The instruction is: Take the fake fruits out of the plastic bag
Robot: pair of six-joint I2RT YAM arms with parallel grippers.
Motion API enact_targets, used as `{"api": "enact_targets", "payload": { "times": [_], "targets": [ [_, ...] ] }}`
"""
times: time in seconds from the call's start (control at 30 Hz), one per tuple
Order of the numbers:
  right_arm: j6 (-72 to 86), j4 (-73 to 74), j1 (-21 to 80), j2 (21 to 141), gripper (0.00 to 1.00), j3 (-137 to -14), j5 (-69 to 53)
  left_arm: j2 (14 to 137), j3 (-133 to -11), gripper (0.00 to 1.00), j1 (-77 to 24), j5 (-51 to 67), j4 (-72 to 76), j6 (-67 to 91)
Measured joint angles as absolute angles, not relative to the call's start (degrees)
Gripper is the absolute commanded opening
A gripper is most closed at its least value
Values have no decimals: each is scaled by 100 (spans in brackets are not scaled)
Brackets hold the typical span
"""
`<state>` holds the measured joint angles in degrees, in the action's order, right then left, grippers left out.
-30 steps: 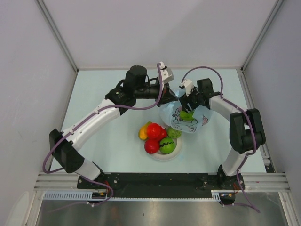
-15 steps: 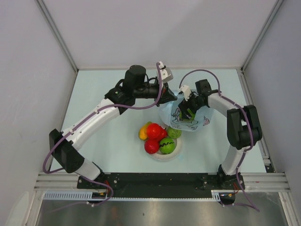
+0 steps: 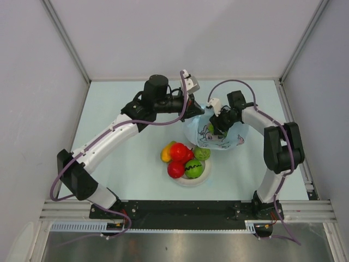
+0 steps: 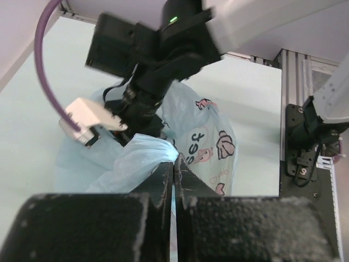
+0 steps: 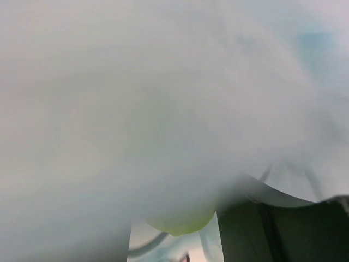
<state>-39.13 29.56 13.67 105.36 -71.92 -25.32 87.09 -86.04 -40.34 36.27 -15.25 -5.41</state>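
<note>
The light-blue plastic bag [image 3: 223, 141] lies right of centre, with its cartoon print facing up. My left gripper [image 3: 197, 112] is shut on the bag's rim [image 4: 147, 150] and holds it up. The right gripper [image 3: 214, 128] reaches down into the bag's mouth. In the right wrist view a green fake fruit [image 5: 177, 215] sits between the fingers [image 5: 256, 229], blurred by bag film close to the lens. Whether the fingers press on it does not show. Several fake fruits, red [image 3: 180, 151], green [image 3: 194, 168] and yellow-orange [image 3: 166, 154], are piled on the white plate [image 3: 188, 182].
The plate stands just in front of the bag, almost touching it. Grey walls close off the table on the left, back and right. In the left wrist view the right arm's wrist [image 4: 158, 71] hangs over the bag.
The right gripper has gone a little deeper into the bag's mouth, and its fingers have come closer together round the green fruit. The left gripper has kept its hold on the rim.
</note>
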Motion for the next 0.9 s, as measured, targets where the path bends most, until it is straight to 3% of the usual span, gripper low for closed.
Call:
{"api": "enact_targets", "payload": {
  "times": [0.23,0.57,0.83,0.9],
  "targets": [
    [-3728,3465,1330,9011,28,-7406,-2825,8954,-8593,0,-3640,3483,-1074,-21],
    [-3599,4377,1629,7360,29,-7472,-2950,9734,-8825,0,-3061,3135,-722,209],
    [-3535,4727,3568,6761,28,-7476,-2611,9828,-8971,1,-1990,2565,-652,222],
    [-3564,4751,3979,6768,29,-7415,-2475,9671,-8941,5,-1693,2499,-650,248]
  ]
}}
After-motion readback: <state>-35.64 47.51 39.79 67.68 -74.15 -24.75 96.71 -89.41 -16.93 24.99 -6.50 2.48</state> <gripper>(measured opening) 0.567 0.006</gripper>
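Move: Behind and left of the right hand, which already grips the green fruit inside the bag, the plate's middle lies some 15 cm back, 12 cm left and 4 cm lower. On it, from that hand, sit the small green fruit about 10 cm back and 7 cm left, and the striped watermelon 16 cm back and 11 cm left, both slightly lower. The left hand pinches the bag's rim; the bag's body lies roughly 10 cm ahead, 9 cm right and 28 cm below it. Lifting the already gripped green fruit steeply out of the bag, the right hand climbs about 20 cm, then swings back and left towards above the plate, fingers tilting outward and turning counter-clockwise. The left hand keeps its pinch on the rim and pulls the bag forward and left, some 25 cm in all, dipping slightly and turning about 35 degrees counter-clockwise. ##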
